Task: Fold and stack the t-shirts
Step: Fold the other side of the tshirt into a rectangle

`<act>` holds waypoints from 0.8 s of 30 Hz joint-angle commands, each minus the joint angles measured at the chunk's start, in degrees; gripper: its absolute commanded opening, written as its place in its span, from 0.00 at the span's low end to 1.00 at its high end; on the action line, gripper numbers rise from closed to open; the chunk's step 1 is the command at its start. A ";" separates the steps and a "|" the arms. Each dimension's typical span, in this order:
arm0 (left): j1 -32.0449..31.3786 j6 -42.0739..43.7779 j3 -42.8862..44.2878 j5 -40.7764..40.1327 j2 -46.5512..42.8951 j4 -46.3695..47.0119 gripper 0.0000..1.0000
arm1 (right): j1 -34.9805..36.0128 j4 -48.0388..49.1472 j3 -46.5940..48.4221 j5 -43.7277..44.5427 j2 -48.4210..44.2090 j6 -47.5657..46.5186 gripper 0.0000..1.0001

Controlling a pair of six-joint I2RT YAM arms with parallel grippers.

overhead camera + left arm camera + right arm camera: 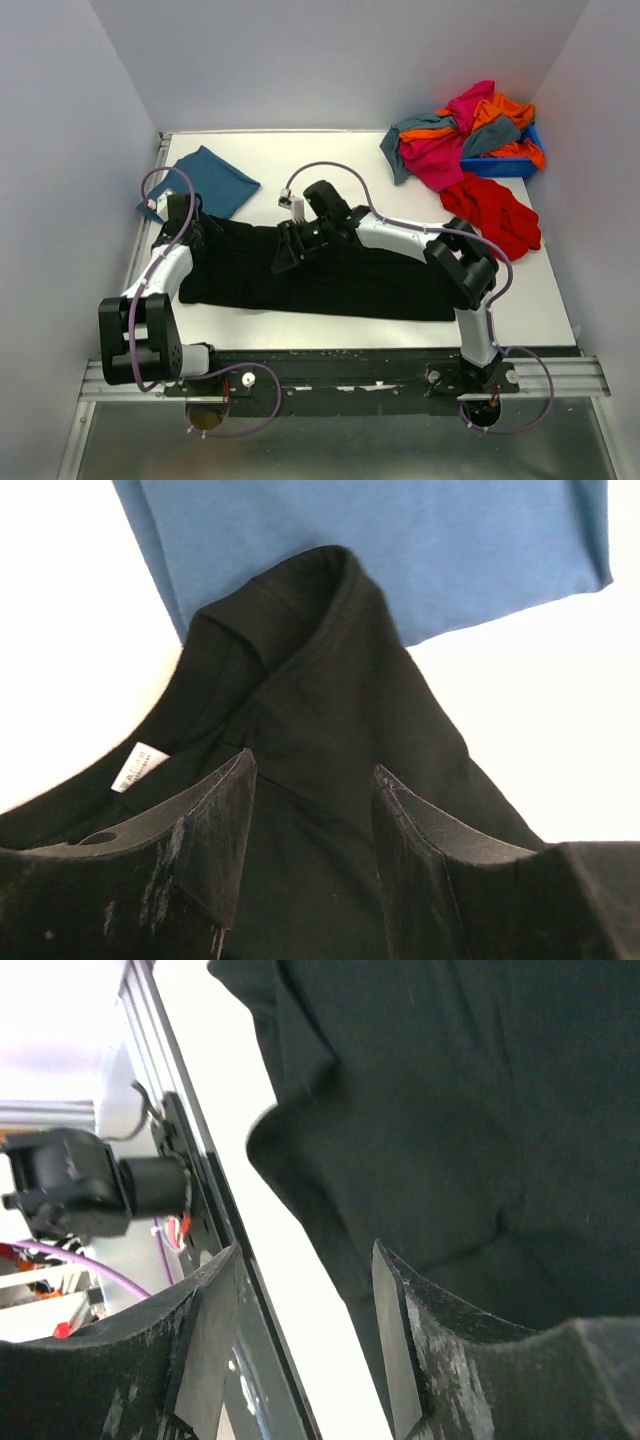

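A black t-shirt (340,275) lies spread flat across the middle of the table. My left gripper (183,222) stands open over its left end, the collar (300,590) and a white label (138,766) just beyond its fingers (215,825). My right gripper (284,258) hovers open above the shirt's middle; in its wrist view the shirt's near edge (300,1190) lies under the open jaws (305,1270), with nothing between them. A folded teal-blue t-shirt (208,180) lies at the back left, touching the black one's collar.
A heap of magenta, orange and grey-blue shirts (455,135) spills from a small blue bin (505,162) at the back right. A red shirt (497,215) lies in front of it. White walls close three sides; a metal rail (340,370) runs along the near edge.
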 commanded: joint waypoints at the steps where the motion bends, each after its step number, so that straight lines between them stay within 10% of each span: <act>1: -2.66 -1.09 -0.31 -2.77 -5.39 -0.66 0.60 | 0.79 7.10 4.48 -0.82 4.51 6.82 0.64; 24: -4.60 -0.56 3.46 -1.09 5.77 -2.32 0.60 | 8.52 15.39 8.87 11.47 13.48 11.76 0.65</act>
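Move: Over the black shirt's already folded left part, both hands are open. The right hand has the near-edge corner of the flap about 9 cm back, 6 cm to its left and 7 cm below; the shirt's far edge is roughly 10 cm ahead and 2 cm left of that hand. The left hand's patch of shirt lies some 3 cm to its right, level with it and 4 cm below. The folded blue shirt is about 11 cm ahead of that hand and 2 cm left. Sweeping left by about 8 cm across the folded part, the right hand first lifts a little and noses forward, then draws back and sinks towards the flap's near-edge corner. The left hand hops up some 3 cm while shifting right as far, then comes down onto or just above the shirt, lower than it began. Both grippers stay open; whether fingertips press the cloth isn't clear. ##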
